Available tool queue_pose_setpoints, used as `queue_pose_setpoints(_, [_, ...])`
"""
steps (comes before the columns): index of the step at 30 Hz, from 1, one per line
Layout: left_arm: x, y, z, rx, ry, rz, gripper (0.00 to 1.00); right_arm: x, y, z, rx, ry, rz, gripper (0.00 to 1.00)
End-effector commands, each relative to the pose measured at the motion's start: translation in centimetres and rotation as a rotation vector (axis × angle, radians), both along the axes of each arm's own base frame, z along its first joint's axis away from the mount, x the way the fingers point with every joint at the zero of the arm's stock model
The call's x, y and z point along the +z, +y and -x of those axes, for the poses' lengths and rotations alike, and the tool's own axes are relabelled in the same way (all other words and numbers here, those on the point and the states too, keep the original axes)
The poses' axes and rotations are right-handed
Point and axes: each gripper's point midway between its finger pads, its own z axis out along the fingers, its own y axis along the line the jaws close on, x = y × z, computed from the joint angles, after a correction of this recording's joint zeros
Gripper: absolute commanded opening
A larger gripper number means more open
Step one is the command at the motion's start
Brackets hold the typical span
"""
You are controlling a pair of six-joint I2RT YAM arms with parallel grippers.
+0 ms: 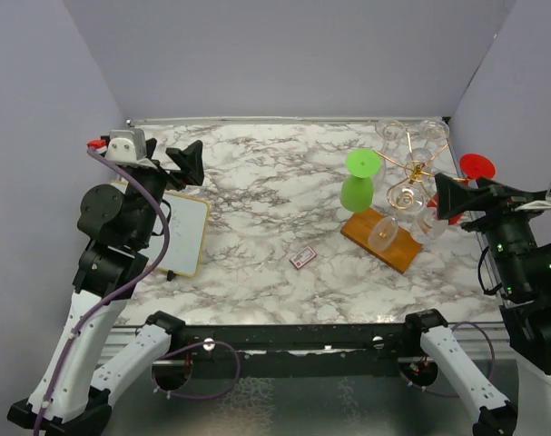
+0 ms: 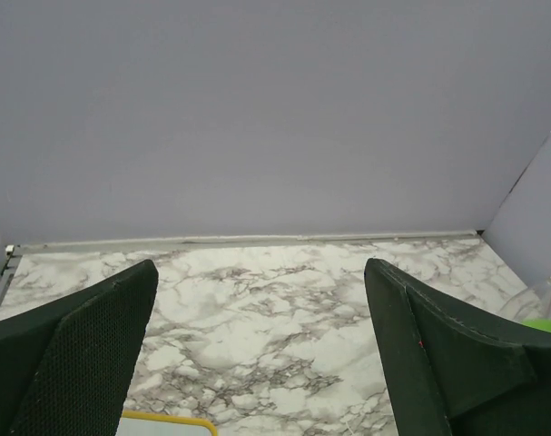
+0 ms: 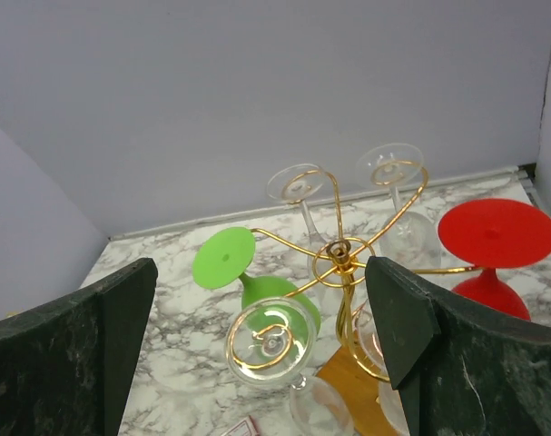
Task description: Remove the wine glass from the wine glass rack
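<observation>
The gold wire wine glass rack [image 1: 417, 169] stands on its brown wooden base [image 1: 382, 240] at the right of the marble table. Several glasses hang upside down from its curled arms: a green one [image 1: 359, 182], a red one [image 1: 476, 167] and clear ones [image 1: 385, 231]. In the right wrist view the rack's hub [image 3: 339, 258] is straight ahead, with a clear glass's foot [image 3: 269, 341] nearest, the green glass [image 3: 228, 258] to the left and the red glass [image 3: 497, 234] to the right. My right gripper [image 1: 453, 194] [image 3: 259, 274] is open and empty, just right of the rack. My left gripper [image 1: 188, 163] [image 2: 260, 272] is open and empty at the far left.
A small whiteboard with a yellow rim [image 1: 181, 232] lies under the left arm; its corner shows in the left wrist view [image 2: 166, 423]. A small pink card [image 1: 302, 258] lies left of the wooden base. Lavender walls close the back and both sides.
</observation>
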Motion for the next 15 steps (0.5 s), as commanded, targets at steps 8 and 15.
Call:
queue_pose_setpoints(8, [-4.5, -2.3, -2.8, -0.127, 0.140, 0.068, 0.99, -4.1, -0.9, 0.7, -0.050, 0.158, -0.020, 1.00])
queue_pose_setpoints(15, [-7.8, -4.6, -3.6, -0.234, 0.252, 0.087, 0.99, -4.7, 0.8, 2.7, 0.080, 0.051, 0.018, 0.99])
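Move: Straight ahead of the right hand, roughly 11 cm out and 2 cm left, hangs the nearer-left clear wine glass, its middle about 19 cm lower. A second clear glass hangs level with that one, about 6 cm right of the hand; the red glass lies about 14 cm ahead and 12 right, the green one 18 ahead and 10 left, at similar heights. From the left hand, the nearer-left clear glass is some 40 cm right, 4 ahead and 19 below. Sinking about 5 cm from above the rack towards the level of the hanging glasses, the open right hand swings slightly right and back again, easing back 1.5 cm late on and tipping down under ten degrees. The left hand, also open and empty, drops about 7 cm while going forward and then right towards the rack, tipping down and turning a little clockwise. Neither touches anything. ##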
